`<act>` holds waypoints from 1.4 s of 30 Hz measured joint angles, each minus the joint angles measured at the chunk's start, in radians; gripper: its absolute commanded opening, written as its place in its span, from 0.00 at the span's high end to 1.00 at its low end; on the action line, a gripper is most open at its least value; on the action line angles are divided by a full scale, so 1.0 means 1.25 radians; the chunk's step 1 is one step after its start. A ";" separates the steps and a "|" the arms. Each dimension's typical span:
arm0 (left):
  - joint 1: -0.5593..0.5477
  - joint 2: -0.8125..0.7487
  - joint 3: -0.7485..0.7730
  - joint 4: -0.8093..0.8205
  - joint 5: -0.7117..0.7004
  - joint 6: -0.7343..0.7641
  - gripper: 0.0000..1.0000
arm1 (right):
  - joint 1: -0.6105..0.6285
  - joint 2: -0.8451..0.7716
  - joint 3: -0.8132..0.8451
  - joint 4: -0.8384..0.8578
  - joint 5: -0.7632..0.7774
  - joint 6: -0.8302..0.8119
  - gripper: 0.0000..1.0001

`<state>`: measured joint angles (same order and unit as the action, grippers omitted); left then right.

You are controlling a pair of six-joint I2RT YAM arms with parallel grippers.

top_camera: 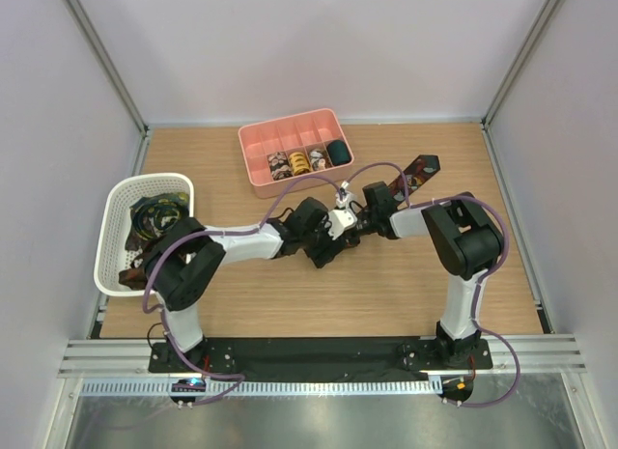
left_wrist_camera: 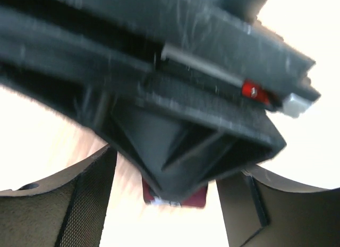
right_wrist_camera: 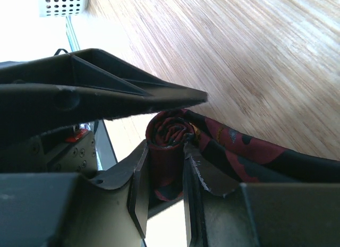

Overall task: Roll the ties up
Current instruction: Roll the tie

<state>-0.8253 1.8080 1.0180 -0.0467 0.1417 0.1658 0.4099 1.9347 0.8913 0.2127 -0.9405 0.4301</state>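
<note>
A dark red printed tie lies on the table; its flat tail runs back and right. Its near end is rolled into a small coil. My right gripper is shut on that coil, with one finger on each side. It sits at the table's middle in the top view. My left gripper is right against it from the left. In the left wrist view the left gripper is open, its fingers wide apart. The right gripper's black body fills that view, with a dark red scrap showing below it.
A pink divided tray at the back centre holds rolled coils in its compartments. A white mesh basket at the left edge holds several loose ties. Metal frame posts and white walls bound the wooden table.
</note>
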 measured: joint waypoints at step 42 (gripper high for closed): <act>-0.002 0.037 0.054 -0.069 0.025 0.023 0.74 | -0.031 0.011 0.000 -0.002 -0.011 0.013 0.76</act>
<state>-0.8280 1.8545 1.0855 -0.1333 0.1730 0.1944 0.3717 1.9480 0.8917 0.2096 -0.9539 0.4469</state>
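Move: The rolled part of the tie lies about 1 cm to the right of the left hand point and 1 cm below it, between the left hand's open fingers. It is already gripped between the right hand's pads, practically at that hand's point. From the left hand, the tie's broad free end lies some 15 cm ahead and 20 cm to the right, about 3 cm lower. The pink box is about 19 cm ahead and 8 cm to the left, at roughly the same height. The left fingers end up pinched around the rolled tie, having narrowed from about three-quarters open to well under half, with two partial reopenings on the way. The left hand first settles under 1 cm down and to the right, then barely shifts. The right hand keeps its hold on the roll and creeps about 1 cm right and slightly forward. ##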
